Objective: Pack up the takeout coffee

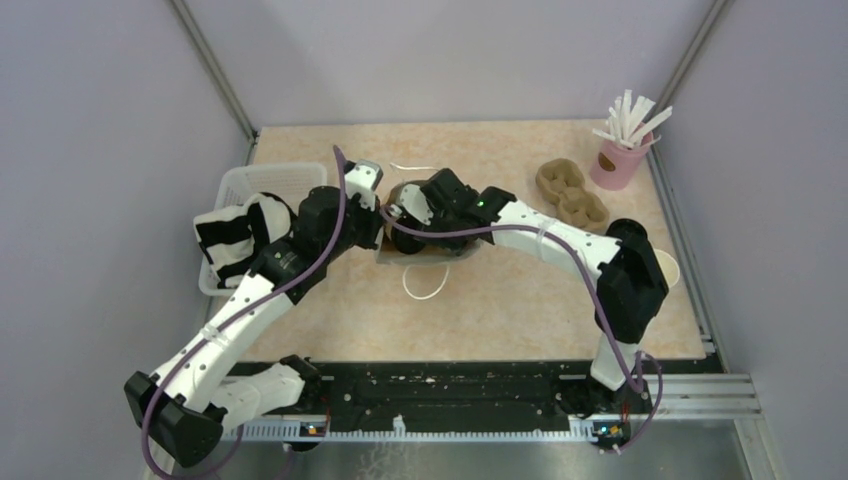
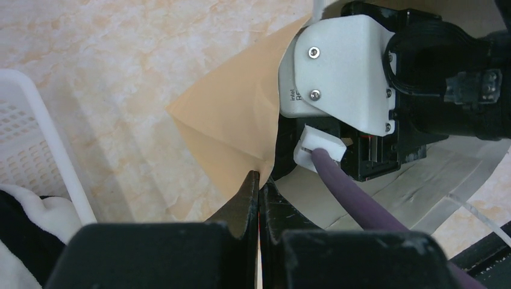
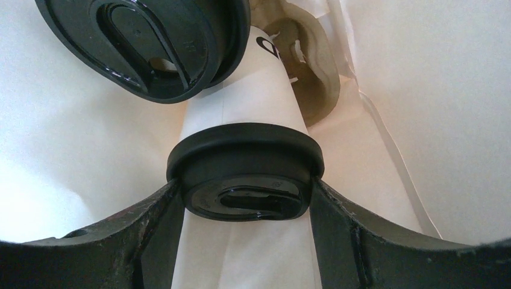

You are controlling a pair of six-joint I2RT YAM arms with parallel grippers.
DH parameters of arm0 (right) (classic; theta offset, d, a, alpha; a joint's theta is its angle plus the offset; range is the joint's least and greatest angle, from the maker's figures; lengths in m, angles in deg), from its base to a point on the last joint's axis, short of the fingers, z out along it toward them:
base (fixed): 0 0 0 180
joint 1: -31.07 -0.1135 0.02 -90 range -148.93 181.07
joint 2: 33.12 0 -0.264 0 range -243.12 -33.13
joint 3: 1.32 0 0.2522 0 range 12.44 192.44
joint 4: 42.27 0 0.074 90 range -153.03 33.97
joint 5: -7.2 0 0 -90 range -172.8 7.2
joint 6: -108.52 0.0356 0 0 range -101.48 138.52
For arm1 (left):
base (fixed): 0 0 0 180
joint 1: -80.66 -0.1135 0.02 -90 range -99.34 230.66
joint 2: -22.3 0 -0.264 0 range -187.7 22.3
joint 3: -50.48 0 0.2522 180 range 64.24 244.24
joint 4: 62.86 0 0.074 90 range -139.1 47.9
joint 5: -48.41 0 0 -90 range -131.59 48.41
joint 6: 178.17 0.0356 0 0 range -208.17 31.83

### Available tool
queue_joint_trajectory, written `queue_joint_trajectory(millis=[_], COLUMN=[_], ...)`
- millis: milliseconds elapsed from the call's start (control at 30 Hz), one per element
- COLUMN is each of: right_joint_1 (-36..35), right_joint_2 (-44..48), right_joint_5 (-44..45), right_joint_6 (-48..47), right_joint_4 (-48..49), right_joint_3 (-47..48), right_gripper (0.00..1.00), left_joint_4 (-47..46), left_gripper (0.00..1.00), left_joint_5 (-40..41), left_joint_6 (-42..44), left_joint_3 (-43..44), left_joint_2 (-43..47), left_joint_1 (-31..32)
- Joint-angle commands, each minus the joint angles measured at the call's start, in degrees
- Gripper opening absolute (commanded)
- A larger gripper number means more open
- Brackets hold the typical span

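The brown paper bag [image 1: 432, 254] lies mid-table with its mouth open. My left gripper [image 2: 259, 180] is shut on the bag's edge [image 2: 235, 120], and it also shows in the top view [image 1: 370, 195]. My right gripper [image 3: 244, 201] reaches inside the bag and is shut on a takeout coffee [image 3: 244, 168], a white cup with a black lid, the fingers pressing the lid's two sides. A second lidded coffee [image 3: 150, 42] rests in the bag beside a cardboard carrier [image 3: 313, 72]. From above, one cup's black lid shows beside the right gripper [image 1: 408, 215].
A white basket [image 1: 275, 180] with a black-and-white striped cloth [image 1: 235, 240] stands at the left. A loose cardboard carrier [image 1: 572, 192], a pink cup of straws [image 1: 620, 160] and a lidless white cup [image 1: 668, 268] stand at the right. A white loop [image 1: 425, 283] lies before the bag.
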Motion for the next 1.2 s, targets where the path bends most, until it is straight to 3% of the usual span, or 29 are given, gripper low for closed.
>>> queue_joint_trajectory(millis=[0,300,467,767,1167], right_joint_1=[-1.56,-2.74,-4.18,-5.74,-9.32], right_joint_2=[1.02,2.7,3.44,1.57,-0.03], right_joint_5=[5.84,8.67,4.17,13.3,10.67], right_joint_6=[3.64,4.89,4.36,6.63,7.75], right_joint_4=[-3.33,-9.07,-12.14,-16.38,-14.81], right_joint_3=[0.32,4.25,5.73,8.32,11.98], right_gripper=[0.51,0.5,0.49,0.47,0.47], left_joint_4=[1.85,0.49,0.24,-1.43,-5.49], left_gripper=[0.0,0.0,0.0,0.0,0.0], left_joint_5=[1.59,1.4,0.83,-0.61,-12.55], left_joint_6=[-1.38,-0.74,-0.58,0.04,-0.2], left_joint_3=[1.51,0.01,-0.22,-1.31,-1.59], left_joint_2=[-1.72,-1.68,-2.5,-2.3,-1.7], left_joint_1=[0.61,0.61,0.61,0.6,0.63])
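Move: My right hand already holds the lidded cup by its lid, low inside the bag. The open pocket of the cup tray lies about 8 cm ahead, 7 cm to the left and 11 cm below. The other lidded cup stands some 4 cm back and 7 cm left, its middle about 4 cm lower. My left hand still pinches the bag's rim corner; from it, that pocket is roughly 12 cm ahead, 6 cm right and 22 cm down. I draw the gripped cup back about 4.5 cm inside the bag, with some 2.5 cm to my right and 2 cm up, keeping my right fingers on its lid. As it goes I roll the right hand's left side down about 10 degrees, swinging the fingers steeper. My left hand keeps the rim pinched and at the end eases about 2 cm to the right. ##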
